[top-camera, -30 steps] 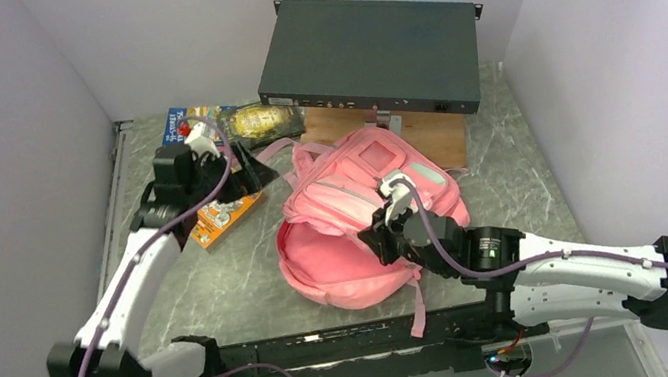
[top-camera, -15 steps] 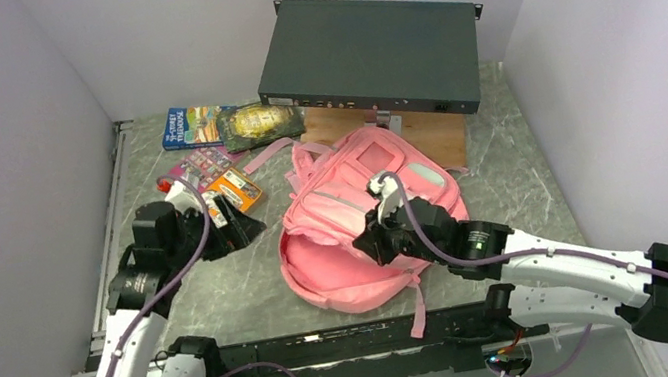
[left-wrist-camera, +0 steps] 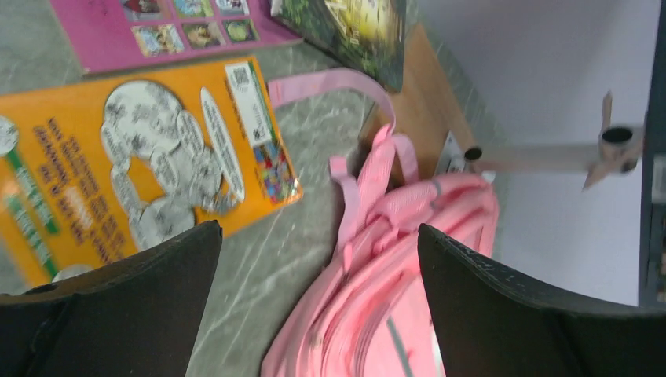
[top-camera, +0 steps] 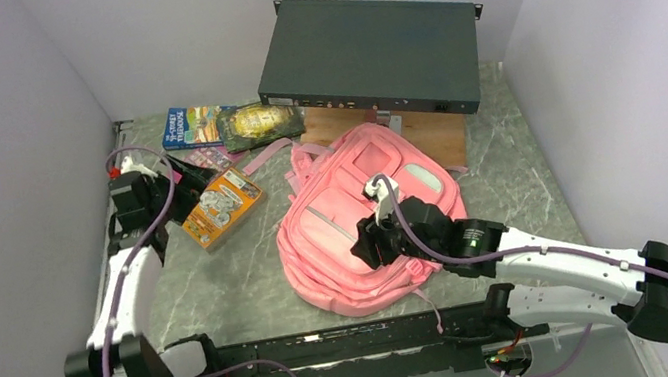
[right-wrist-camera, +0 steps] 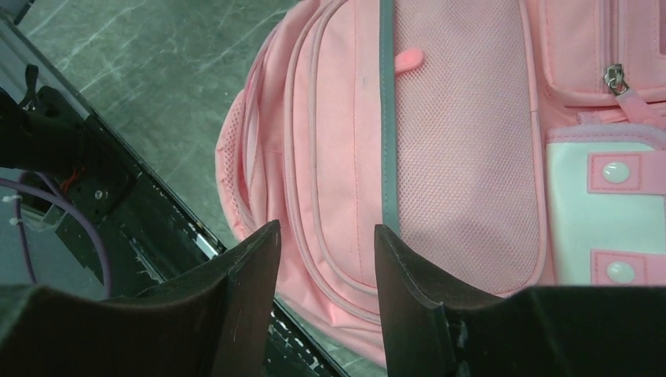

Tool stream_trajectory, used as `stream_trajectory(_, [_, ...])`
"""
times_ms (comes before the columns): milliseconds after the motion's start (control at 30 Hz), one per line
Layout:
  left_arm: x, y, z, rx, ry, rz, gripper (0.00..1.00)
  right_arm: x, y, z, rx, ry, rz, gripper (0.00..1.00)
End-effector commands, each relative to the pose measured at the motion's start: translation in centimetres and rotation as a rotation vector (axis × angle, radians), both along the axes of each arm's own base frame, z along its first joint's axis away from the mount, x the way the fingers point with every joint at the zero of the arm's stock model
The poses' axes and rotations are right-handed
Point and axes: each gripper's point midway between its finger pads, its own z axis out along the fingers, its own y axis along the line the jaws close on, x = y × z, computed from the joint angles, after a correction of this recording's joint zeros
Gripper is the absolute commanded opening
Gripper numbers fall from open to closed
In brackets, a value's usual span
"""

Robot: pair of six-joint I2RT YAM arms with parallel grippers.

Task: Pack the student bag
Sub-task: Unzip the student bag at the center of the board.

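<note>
The student bag (top-camera: 355,220), a pink backpack, lies flat in the middle of the table, pockets up and its mouth shut. My right gripper (top-camera: 363,247) hovers over the bag's near end. In the right wrist view its jaws (right-wrist-camera: 326,232) stand partly open above the pink fabric (right-wrist-camera: 455,157), with nothing between them. My left gripper (top-camera: 190,183) is at the far left, wide open and empty, next to an orange book (top-camera: 223,206). The left wrist view shows that book (left-wrist-camera: 133,181) and the bag's straps (left-wrist-camera: 369,165) beyond the open gripper (left-wrist-camera: 318,236).
A blue book (top-camera: 191,125), a dark green book (top-camera: 261,122) and a pink book (top-camera: 204,158) lie at the back left. A black rack unit (top-camera: 368,46) is held up on a metal post above a flat wooden board (top-camera: 413,135) behind the bag. The arms' rail (top-camera: 334,340) runs along the near edge.
My right gripper opened and let go of the bag's flap, so the open mouth dropped shut. My left arm swung back toward the left wall, still open.
</note>
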Motion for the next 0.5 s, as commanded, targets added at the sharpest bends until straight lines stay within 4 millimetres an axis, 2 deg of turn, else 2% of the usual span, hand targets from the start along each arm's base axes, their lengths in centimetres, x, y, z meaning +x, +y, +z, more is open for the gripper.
stream_trajectory(0, [7.7, 1.4, 5.3, -0.129, -0.279, 0.105, 1.0, 0.7, 0.5, 3.9, 0.088, -0.073, -0.005, 0.5])
stream_trajectory(133, [14.1, 1.5, 3.3, -0.113, -0.237, 0.056, 0.97, 0.4, -0.8, 3.9, 0.084, -0.079, -0.03, 0.51])
stream_trajectory(200, [16.6, 1.8, 1.3, -0.095, -0.206, 0.047, 0.95, 0.2, -1.5, 3.7, 0.09, -0.081, -0.043, 0.52])
stream_trajectory(300, [19.1, 2.1, -1.9, -0.118, -0.151, 0.061, 0.96, -0.1, -2.4, 3.6, 0.098, -0.083, -0.059, 0.52])
stream_trajectory(367, [20.2, 1.6, -3.8, -0.146, -0.128, 0.054, 0.97, -0.2, -3.0, 3.6, 0.099, -0.084, -0.075, 0.52])
stream_trajectory(400, [20.7, 1.3, -5.6, -0.156, -0.099, 0.053, 0.97, -0.2, -3.2, 3.7, 0.103, -0.089, -0.083, 0.53])
stream_trajectory(467, [21.6, 0.5, -7.4, -0.172, -0.082, 0.038, 0.97, -0.1, -3.4, 4.0, 0.113, -0.102, -0.086, 0.53])
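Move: The magenta book lies about 17 cm ahead of my left hand, 5 cm to its left and 19 cm below. The orange book is only 6 cm ahead and 2 cm left; the blue book is 31 cm ahead and 2 cm left, and the dark-and-yellow book 29 cm ahead and 9 cm right, all similarly low. From my right hand, the magenta book is some 35 cm ahead and 33 cm left; the student bag's middle is 9 cm ahead, 3 cm right and 12 cm below. I send my empty left hand quickly forward, nearly 20 cm, past the orange book and over the magenta one towards the blue book. It sinks about 6 cm on the way, most steeply at the end, with its fingers still wide open and touching nothing. Meanwhile my right hand backs off the student bag, rising about 4 cm and drifting a little right, half open and tilting slightly up. ##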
